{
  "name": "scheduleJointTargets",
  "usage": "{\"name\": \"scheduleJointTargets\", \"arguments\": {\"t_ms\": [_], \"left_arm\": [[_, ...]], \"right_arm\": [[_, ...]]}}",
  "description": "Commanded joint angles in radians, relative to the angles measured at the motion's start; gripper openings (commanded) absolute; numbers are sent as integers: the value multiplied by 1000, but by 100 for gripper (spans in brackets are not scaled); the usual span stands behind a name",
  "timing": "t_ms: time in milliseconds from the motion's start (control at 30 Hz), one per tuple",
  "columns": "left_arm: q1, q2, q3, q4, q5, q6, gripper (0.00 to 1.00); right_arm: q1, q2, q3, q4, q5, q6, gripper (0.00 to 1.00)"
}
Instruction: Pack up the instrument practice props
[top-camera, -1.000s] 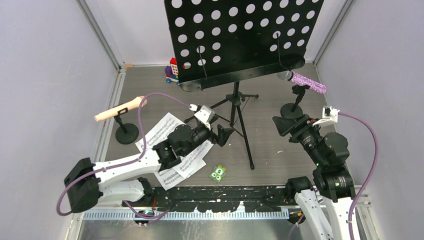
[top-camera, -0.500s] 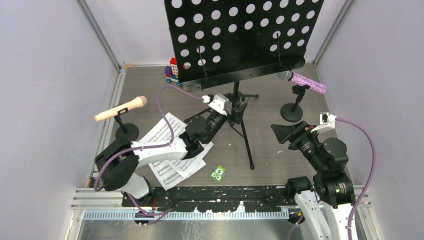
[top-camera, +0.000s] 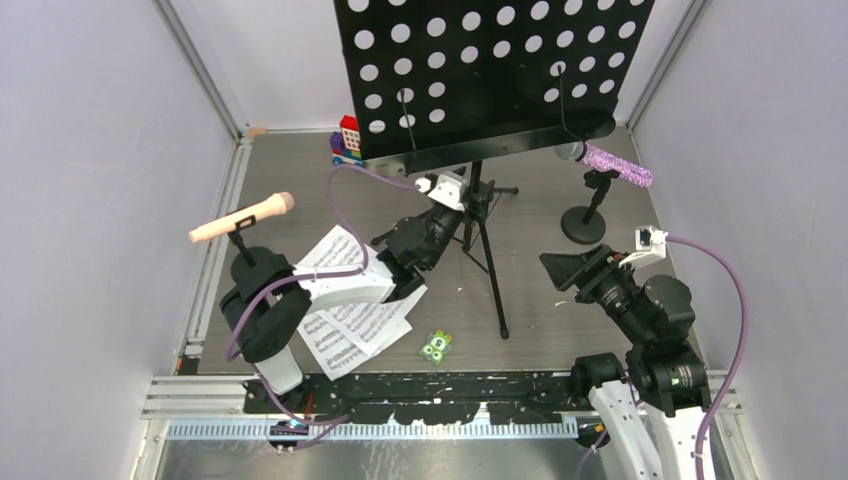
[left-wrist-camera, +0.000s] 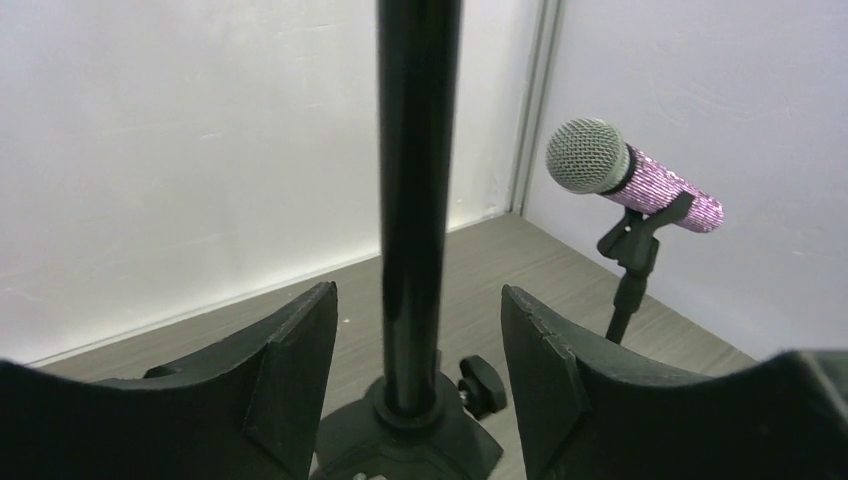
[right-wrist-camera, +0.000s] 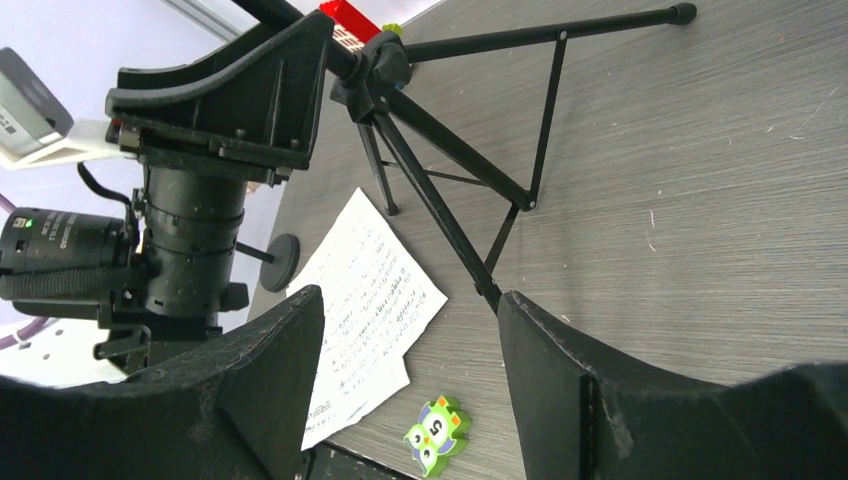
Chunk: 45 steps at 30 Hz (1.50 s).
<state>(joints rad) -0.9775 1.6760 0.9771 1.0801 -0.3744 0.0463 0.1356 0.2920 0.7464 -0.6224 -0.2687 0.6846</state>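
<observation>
The black perforated music desk (top-camera: 500, 70) stands on its pole (left-wrist-camera: 415, 200) and tripod legs (top-camera: 490, 270). My left gripper (top-camera: 466, 207) is open around the pole low down, just above the leg hub. A gap shows on each side between the pole and the fingers (left-wrist-camera: 290, 380). White sheet-music pages (top-camera: 350, 310) lie under the left arm. The pink microphone (top-camera: 245, 217) rests on its mount (top-camera: 252, 266) at the left. At the right, the purple-glitter microphone (top-camera: 615, 165) sits on its mount (top-camera: 583, 225). My right gripper (top-camera: 560, 265) hangs open and holds nothing, right of the tripod.
A green owl piece (top-camera: 436, 346) lies near the front edge, seen also as the green owl piece (right-wrist-camera: 437, 432) between my right fingers' view. A red-blue brick vehicle (top-camera: 345, 140) sits at the back beside the desk. Grey walls enclose left, back and right.
My left arm has stretched forward from over the pages to the stand's pole, and its jaws have narrowed around it. The right gripper has drawn back slightly.
</observation>
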Motion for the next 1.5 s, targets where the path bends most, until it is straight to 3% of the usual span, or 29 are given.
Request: {"name": "scheduleJointTargets", "arguments": {"t_ms": [0,167,367,700,1233,1333,1467], "left_arm": [[22,27,38,61,-24,-42,62],[21,60,1,225,-170,-84,59],[2,111,20,303,-167,-54,56],[-79,198,200,297,-267,240,53],[-77,281,337,235,-380,302,19],[-77,285,347,218,-386,305,1],[-74,244,314,151,-371,272,0]], "right_arm": [[-1,-13,4,4,-17,-15,69],[-1,-16,-3,-6,-17,-12,69],[-1,-14,5,-29,-23,-21,69],[-1,-15,3,-49,-23,-22,69],[-1,-7,27,-78,-31,-23,69],[-1,-7,26,-80,-30,-22,69],[-1,-7,21,-72,-27,-18,69]]}}
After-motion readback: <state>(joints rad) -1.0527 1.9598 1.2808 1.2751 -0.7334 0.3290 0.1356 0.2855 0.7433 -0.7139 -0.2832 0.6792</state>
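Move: The music stand's pole rises just beyond the left hand's open fingertips, about 4 cm ahead and 1 cm right at hand height. Its tripod hub is some 9 cm below that spot. From the left hand, the glitter microphone is roughly 30 cm right, 8 cm farther out and 8 cm lower; the loose music sheets are about 20 cm left, 13 cm back and 30 cm down. From the right hand the pole is some 18 cm ahead and 15 cm left. The music stand's pole is taken between the left hand's fingers: the hand eases forward around it, about 3.5 cm in all, dipping slightly, then shifting right and rising, while turning some 20 degrees counter-clockwise. Its half-open fingers then close and pinch the pole from both sides. The open right hand sinks about 2 cm, touching nothing. ##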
